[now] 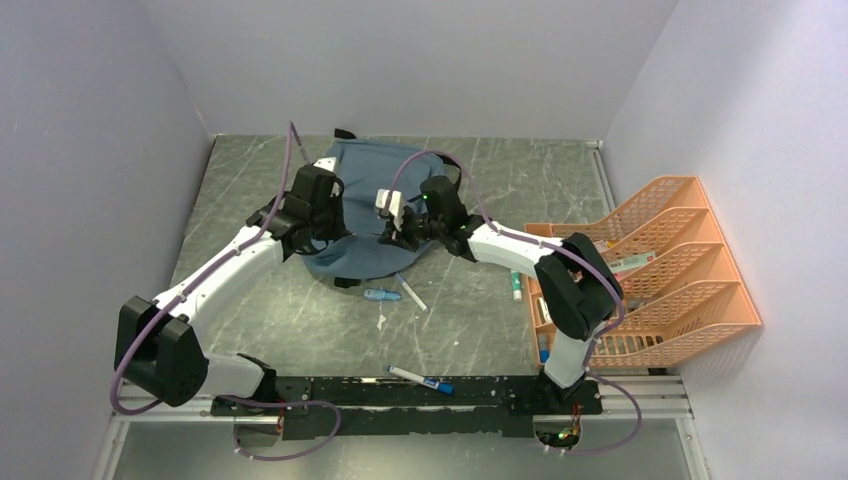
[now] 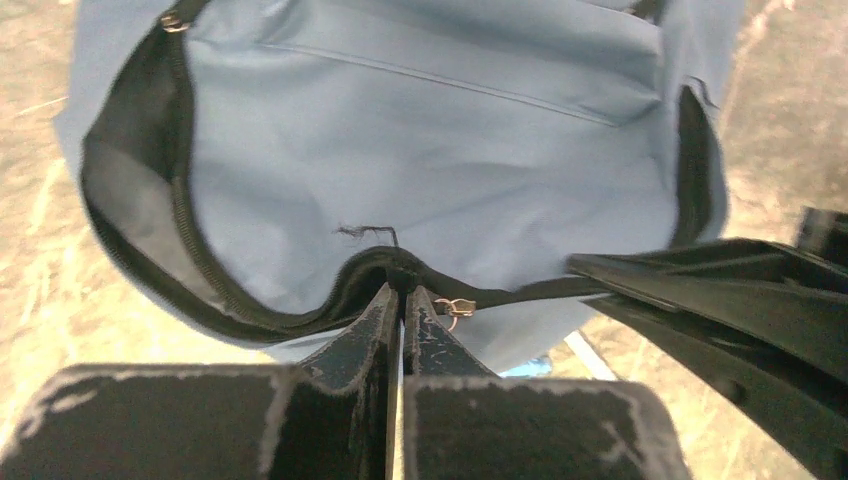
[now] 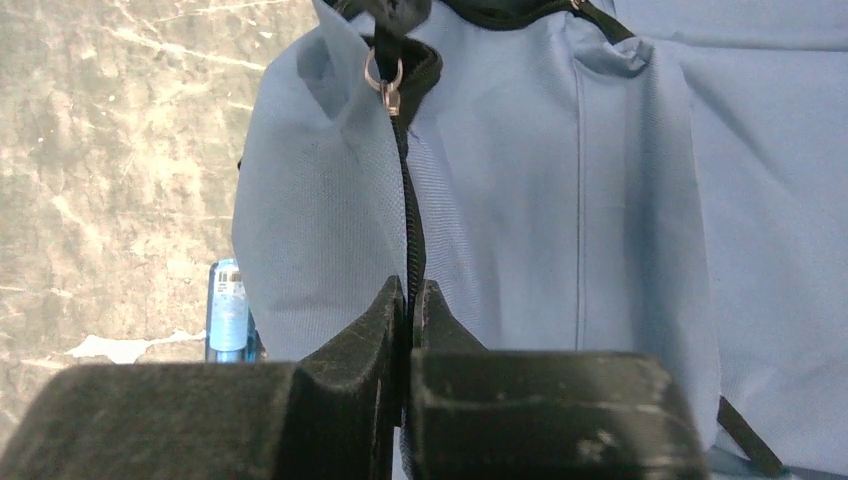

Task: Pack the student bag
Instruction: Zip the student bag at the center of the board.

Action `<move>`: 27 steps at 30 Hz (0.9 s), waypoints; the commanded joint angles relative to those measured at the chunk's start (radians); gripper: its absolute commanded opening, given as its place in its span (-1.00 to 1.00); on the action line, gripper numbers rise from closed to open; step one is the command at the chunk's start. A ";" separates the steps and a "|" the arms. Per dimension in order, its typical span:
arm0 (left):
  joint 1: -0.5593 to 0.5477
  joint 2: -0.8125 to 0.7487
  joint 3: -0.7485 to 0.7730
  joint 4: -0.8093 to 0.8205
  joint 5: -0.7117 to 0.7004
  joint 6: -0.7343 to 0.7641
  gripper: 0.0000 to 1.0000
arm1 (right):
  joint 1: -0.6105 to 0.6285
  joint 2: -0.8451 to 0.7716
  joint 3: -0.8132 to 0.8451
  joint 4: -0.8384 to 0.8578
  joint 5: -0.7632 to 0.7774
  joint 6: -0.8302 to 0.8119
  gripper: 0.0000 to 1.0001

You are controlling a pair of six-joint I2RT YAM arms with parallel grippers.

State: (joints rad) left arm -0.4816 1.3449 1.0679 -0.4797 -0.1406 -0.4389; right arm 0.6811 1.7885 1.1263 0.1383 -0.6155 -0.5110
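Note:
The student bag (image 1: 365,175) is a grey-blue fabric backpack lying at the back middle of the table. Its main opening gapes in the left wrist view, with the blue lining (image 2: 420,150) showing. My left gripper (image 2: 403,288) is shut on the black zipper edge of that opening, next to a metal zip pull (image 2: 455,308). It sits at the bag's left front (image 1: 328,232). My right gripper (image 3: 410,295) is shut on the bag's black zipper seam below a ring-shaped pull (image 3: 383,78). It stands at the bag's front middle (image 1: 396,237).
An orange mesh tray rack (image 1: 660,270) with several items in it stands at the right. Loose on the table lie a blue tube (image 1: 382,295), a white pen (image 1: 411,292), a blue-capped marker (image 1: 421,380) by the arm bases, and a small item (image 1: 516,285) beside the rack.

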 commanded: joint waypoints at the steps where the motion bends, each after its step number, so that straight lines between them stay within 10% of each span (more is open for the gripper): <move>1: 0.069 -0.015 0.024 -0.068 -0.177 -0.005 -0.90 | -0.044 -0.039 -0.040 -0.015 0.050 0.005 -1.00; 12: 0.160 -0.038 0.069 -0.187 -0.416 -0.109 -0.90 | -0.097 -0.097 -0.092 0.017 0.125 0.032 -1.00; 20: 0.190 -0.025 0.084 -0.116 -0.323 -0.067 -0.90 | -0.116 -0.138 -0.113 0.044 0.207 0.091 -0.98; 27: 0.174 -0.001 0.037 0.032 -0.031 0.008 -0.90 | -0.099 -0.205 -0.041 -0.019 0.104 0.136 0.05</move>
State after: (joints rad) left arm -0.3122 1.3411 1.1194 -0.5488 -0.2943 -0.4911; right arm 0.5846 1.6329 1.0309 0.1524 -0.5049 -0.3977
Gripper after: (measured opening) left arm 0.052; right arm 0.463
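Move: The left fingers hold the zip's cord pull, with the slider some 2 cm to their right; the zip's left end, where the pull is being taken, lies about 7 cm ahead, 8 cm left and 4 cm lower. The blue highlighter is roughly 12 cm back and 8 cm right of this hand, 12 cm below. From the right hand, pinching the closed zip edge, the slider is around 7 cm left and 1 cm ahead, nearly level; the highlighter is 11 cm straight back, 8 cm lower. Dragging the zip pull about 9 cm to its left towards the zip's left end, the left hand keeps its pinch and swings counter-clockwise over 20 degrees, then eases a little back right while creeping forward. The right hand tugs the other way, rightward with some forward and up, turns clockwise about 15 degrees, and lets go of the zip edge at the last. ##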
